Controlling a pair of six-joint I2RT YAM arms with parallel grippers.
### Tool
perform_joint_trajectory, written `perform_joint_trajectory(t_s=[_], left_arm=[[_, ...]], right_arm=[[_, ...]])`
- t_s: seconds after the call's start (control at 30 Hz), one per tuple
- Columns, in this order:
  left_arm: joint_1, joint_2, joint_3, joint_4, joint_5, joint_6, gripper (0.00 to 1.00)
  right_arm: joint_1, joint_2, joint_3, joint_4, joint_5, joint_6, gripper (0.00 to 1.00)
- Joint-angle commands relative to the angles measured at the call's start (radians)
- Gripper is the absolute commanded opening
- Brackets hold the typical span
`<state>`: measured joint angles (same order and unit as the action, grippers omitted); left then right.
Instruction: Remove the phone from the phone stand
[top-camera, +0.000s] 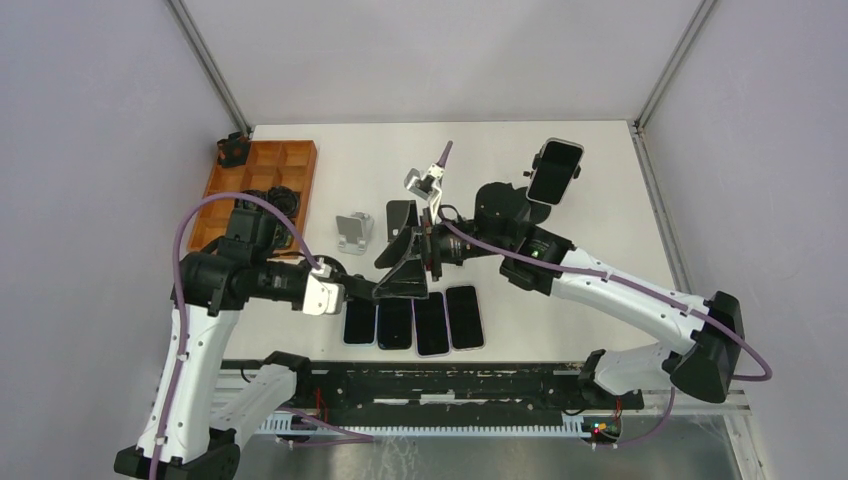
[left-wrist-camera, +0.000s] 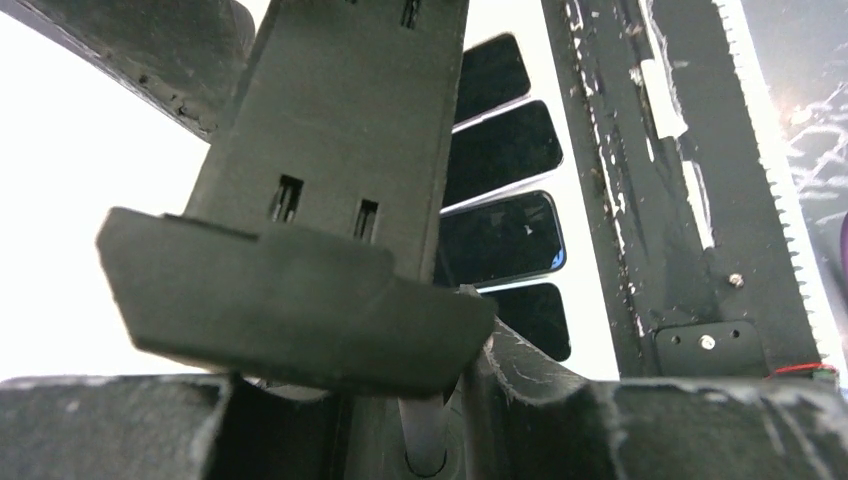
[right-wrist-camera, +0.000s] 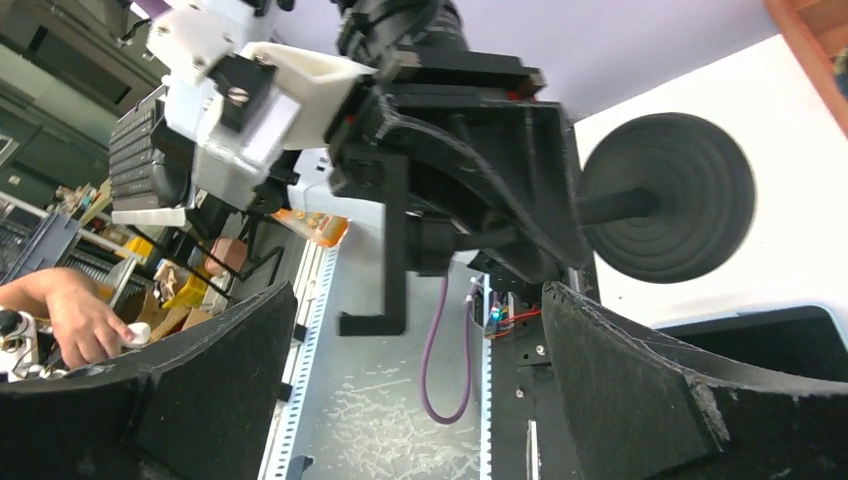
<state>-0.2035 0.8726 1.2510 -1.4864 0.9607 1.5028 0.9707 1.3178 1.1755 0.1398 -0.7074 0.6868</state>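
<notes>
My left gripper (top-camera: 350, 290) is shut on a black phone stand (top-camera: 405, 272) and holds it above the table. In the left wrist view the stand's empty cradle plate (left-wrist-camera: 330, 180) with its front lip fills the frame between my fingers (left-wrist-camera: 530, 380). In the right wrist view the stand's round base (right-wrist-camera: 665, 200) shows beside the left gripper. My right gripper (top-camera: 408, 250) is open and empty next to the held stand, its fingers (right-wrist-camera: 640, 390) spread wide. A black phone (top-camera: 555, 170) leans on another stand at the back right.
Several black phones (top-camera: 430, 322) lie in a row near the front edge and also show in the left wrist view (left-wrist-camera: 500, 240). A silver stand (top-camera: 352, 232) stands left of centre. An orange compartment tray (top-camera: 262, 175) is at the back left.
</notes>
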Motion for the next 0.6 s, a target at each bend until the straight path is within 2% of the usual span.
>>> perform_joint_trajectory(t_s=[0.0, 0.33, 0.43, 0.57], left_arm=[[0.002, -0.017, -0.007, 0.040, -0.043, 0.110, 0.02], [0.003, -0.031, -0.022, 0.023, -0.086, 0.157, 0.02], [0.003, -0.032, -0.019, 0.023, -0.085, 0.160, 0.02], [0.003, -0.034, -0.012, 0.023, -0.075, 0.156, 0.02]], right_arm=[[0.040, 0.022, 0.071, -0.005, -0.021, -0.035, 0.98], [0.111, 0.141, 0.157, -0.177, -0.026, -0.109, 0.97], [0.113, 0.163, 0.180, -0.228, -0.014, -0.135, 0.90], [0.113, 0.145, 0.146, -0.135, -0.004, -0.117, 0.70]])
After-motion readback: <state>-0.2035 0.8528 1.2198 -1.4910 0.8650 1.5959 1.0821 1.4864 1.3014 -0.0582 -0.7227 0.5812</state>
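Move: The left hand still grips the emptied black phone stand, whose clamp holder sticks out about 5 cm to its right and roughly level ahead, some 2 cm higher. From the right hand, that holder lies some 6 cm left, 3 cm back and 6 cm below. The stand's round base is about 11 cm left, 2 cm ahead and 14 cm below. The leftmost laid-down phone is some 8 cm left, 4 cm back and 34 cm down. The right hand sinks some 5 cm, also left and back, to straddle the clamp holder, fingers starting to close. ##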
